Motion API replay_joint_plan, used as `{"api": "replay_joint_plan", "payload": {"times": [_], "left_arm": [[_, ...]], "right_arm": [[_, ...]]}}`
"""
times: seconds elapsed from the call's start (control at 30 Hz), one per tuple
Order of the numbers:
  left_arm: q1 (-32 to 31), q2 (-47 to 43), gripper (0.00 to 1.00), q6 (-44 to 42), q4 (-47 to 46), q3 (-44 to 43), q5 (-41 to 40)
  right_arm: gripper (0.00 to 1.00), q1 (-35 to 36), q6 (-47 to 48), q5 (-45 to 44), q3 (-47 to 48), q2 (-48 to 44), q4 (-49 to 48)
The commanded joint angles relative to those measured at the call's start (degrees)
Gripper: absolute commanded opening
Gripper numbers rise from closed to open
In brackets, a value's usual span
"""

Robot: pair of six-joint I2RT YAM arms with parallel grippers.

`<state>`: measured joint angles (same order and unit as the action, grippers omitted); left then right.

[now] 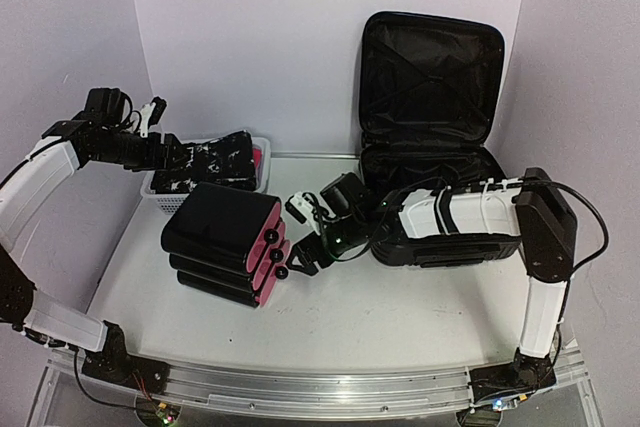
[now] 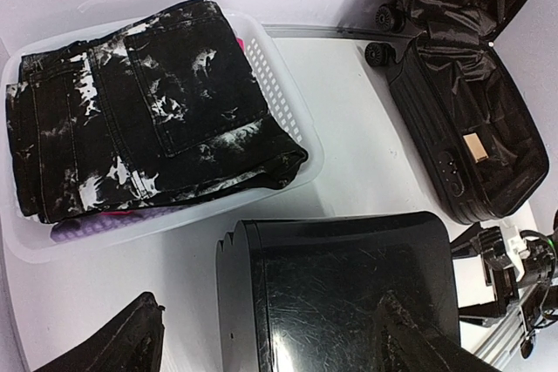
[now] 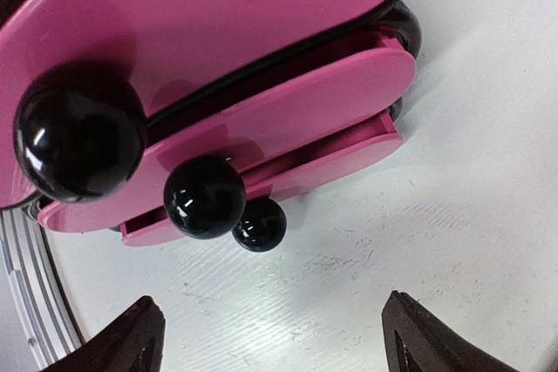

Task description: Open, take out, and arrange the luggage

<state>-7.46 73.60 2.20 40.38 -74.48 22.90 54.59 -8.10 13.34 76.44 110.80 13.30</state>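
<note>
The luggage (image 1: 432, 97) stands open at the back right, its lid upright and its ribbed base (image 1: 450, 242) lying flat. It also shows in the left wrist view (image 2: 471, 137), where its black lining looks empty. My left gripper (image 1: 182, 159) is open and empty, held above the white basket (image 1: 158, 190); in its own view its fingers (image 2: 118, 346) hang over the smooth black case (image 2: 349, 294). My right gripper (image 1: 303, 259) is open and empty, low over the table, just short of the case's black knobs (image 3: 205, 196).
Three smooth black cases with pink sides (image 1: 225, 237) lie stacked at centre left. The basket (image 2: 288, 111) holds folded black-and-white jeans (image 2: 139, 119) over pink and purple items. The right arm (image 1: 440, 212) lies across the front of the luggage base.
</note>
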Motion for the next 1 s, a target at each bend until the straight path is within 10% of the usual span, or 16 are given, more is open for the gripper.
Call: {"api": "replay_joint_plan", "payload": {"times": [0.0,0.4,0.97], "left_arm": [[-0.01,-0.92,0.83,0.54,-2.84,0.38,0.68],[-0.01,-0.40,0.83,0.44,-2.83,0.39,0.38],[-0.01,-0.02,0.83,0.35,-2.85,0.36,0.20]], "right_arm": [[0.82,-1.16,3.56,6.77,0.21,0.80,-12.77],[0.73,-1.56,1.19,13.10,2.14,7.51,-23.09],[0.30,-1.78,-1.87,16.14,0.17,7.18,-23.94]]}}
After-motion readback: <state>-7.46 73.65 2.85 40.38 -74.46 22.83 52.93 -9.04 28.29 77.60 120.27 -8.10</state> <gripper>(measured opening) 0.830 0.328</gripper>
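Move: The right hand is just off the drawer case's front, with the middle black knob about 6 cm to its left, 1 cm farther out and at its own height. The top knob sits roughly 6 cm above that one and the bottom knob some 6 cm below it. The black case itself is centred about 15 cm left and 3 cm ahead of the hand. From the left hand, the middle knob is about 21 cm right, 8 cm back and 19 cm lower. Leftward about 5 cm, towards the middle drawer's knob, the right hand first rises a little over 1 cm, then sinks back and eases in level. The wrist swings the fingertips up some 15 degrees towards level and turns slightly counter-clockwise, while the fingers close from nearly wide open to about a third, around the knob. ##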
